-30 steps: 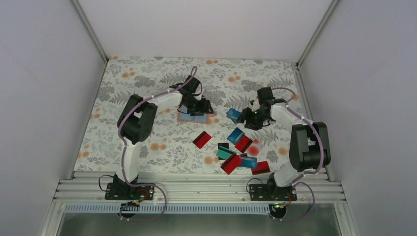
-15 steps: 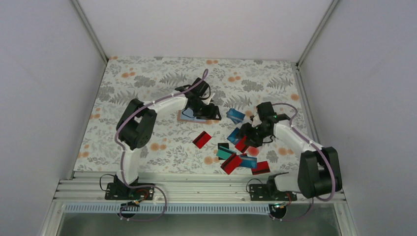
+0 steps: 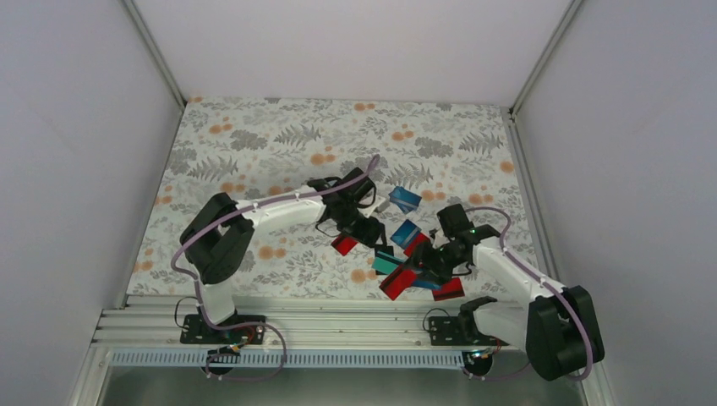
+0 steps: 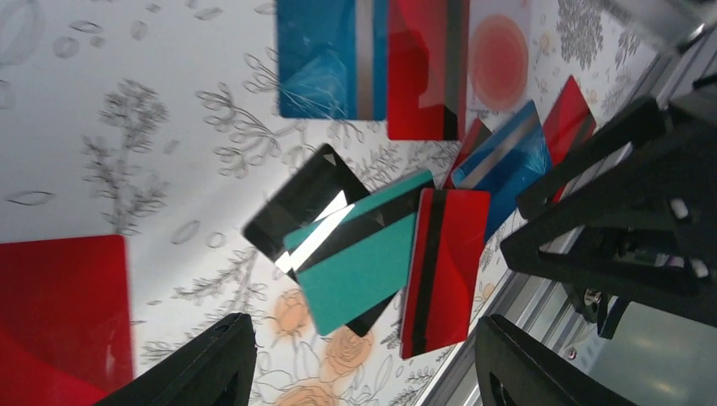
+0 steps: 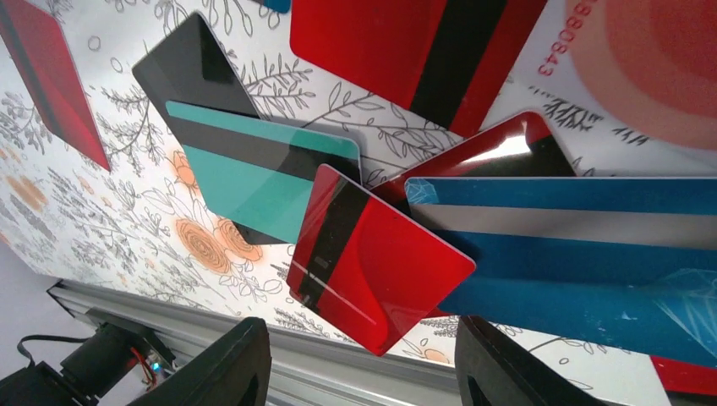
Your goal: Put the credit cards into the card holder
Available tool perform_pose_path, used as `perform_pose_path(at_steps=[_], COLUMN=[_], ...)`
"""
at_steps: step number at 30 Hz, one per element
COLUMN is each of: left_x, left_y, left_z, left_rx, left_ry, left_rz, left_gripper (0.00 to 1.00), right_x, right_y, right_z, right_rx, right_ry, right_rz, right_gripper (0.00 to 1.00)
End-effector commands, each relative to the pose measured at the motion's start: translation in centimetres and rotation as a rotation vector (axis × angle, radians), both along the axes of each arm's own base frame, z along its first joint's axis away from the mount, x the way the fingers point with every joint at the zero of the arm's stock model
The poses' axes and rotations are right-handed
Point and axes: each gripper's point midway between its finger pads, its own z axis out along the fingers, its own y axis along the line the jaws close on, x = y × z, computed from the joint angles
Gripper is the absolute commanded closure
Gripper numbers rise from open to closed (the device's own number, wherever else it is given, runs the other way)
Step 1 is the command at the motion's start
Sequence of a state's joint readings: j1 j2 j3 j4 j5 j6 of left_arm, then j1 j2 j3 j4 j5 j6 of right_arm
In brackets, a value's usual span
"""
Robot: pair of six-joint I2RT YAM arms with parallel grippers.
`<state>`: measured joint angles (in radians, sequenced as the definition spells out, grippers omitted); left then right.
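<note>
Several credit cards lie scattered right of centre: a teal card (image 3: 387,263) on a black one, a red card (image 3: 396,283) with a black stripe, blue cards (image 3: 406,199), and a lone red card (image 3: 345,245). The card holder does not show in any view. My left gripper (image 3: 365,233) hangs open above the cloth; in its wrist view the left gripper (image 4: 363,372) has the teal card (image 4: 363,254) ahead and nothing between its fingers. My right gripper (image 5: 363,372) is open, with the tilted red card (image 5: 372,254) just ahead of its fingertips and untouched.
The flowered cloth (image 3: 254,152) covers the table. The metal rail (image 3: 338,326) at the near edge runs close under the card pile. The right gripper's black fingers (image 4: 617,211) show at the right of the left wrist view, close to the left gripper. White walls enclose the table.
Both arms have swung toward the near card pile. The left gripper went right and nearer from the back left; the right gripper came down from the back. Both stayed open.
</note>
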<state>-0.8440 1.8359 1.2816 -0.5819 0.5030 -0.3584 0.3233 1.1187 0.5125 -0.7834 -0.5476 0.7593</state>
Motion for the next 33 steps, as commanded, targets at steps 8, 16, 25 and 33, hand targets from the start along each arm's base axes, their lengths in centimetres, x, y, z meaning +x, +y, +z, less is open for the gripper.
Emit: perform_pose_path(at_steps=[8,16,25,33], left_x=[-1.9,-4.1,-5.2,-6.9], left_y=[-1.9,-2.9,-2.0,-1.1], left_z=[-0.8,-0.9,-0.2,0.7], left_rx=[0.075,0.077,0.073,0.054], left_ry=[-0.081,-0.063,-0.079,-0.082], left_rz=[0.052,0.072,0.091,0.081], left_gripper=[0.39,0.39,0.39,0.39], right_x=[1.1,3.1,5.5,2.0], right_y=[-4.0,-6.3,-6.2,-5.3], right_z=[0.1,0.6,-2.9,-5.7], right_rx=[-0.255,-0.398,-0.444,-0.388], right_ry=[-0.080,-0.123,-0.126,0.003], right_rz=[-0.054,-0.162,-0.122,-0.036], right_gripper=[0.46,0.45,0.47,0.48])
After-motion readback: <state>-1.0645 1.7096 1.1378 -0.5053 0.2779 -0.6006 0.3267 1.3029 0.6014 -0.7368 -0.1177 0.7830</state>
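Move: The right hand's likely mark, the white card, lies about 7 cm ahead, 7 cm to its right and 5 cm below; the upper red card is 7 cm ahead and 2 cm right, the lower blue card level and 4 cm right. For the left hand, the green card lies some 6 cm back, 3 cm right and 9 cm below, with the black card 4 cm back and 3 cm right. The right hand, empty and open, swings about 6 cm to its right and 5 cm forward towards the white card, its left-leaning fingers turning some 25 degrees to point nearly straight down, then sinks about 3 cm late on, over where the white and upper red cards meet. Meanwhile the open left hand draws back about 6 cm towards the green card, first edging right and dipping a little, then easing left and partly up again, its fingers still well clear of the cards. ##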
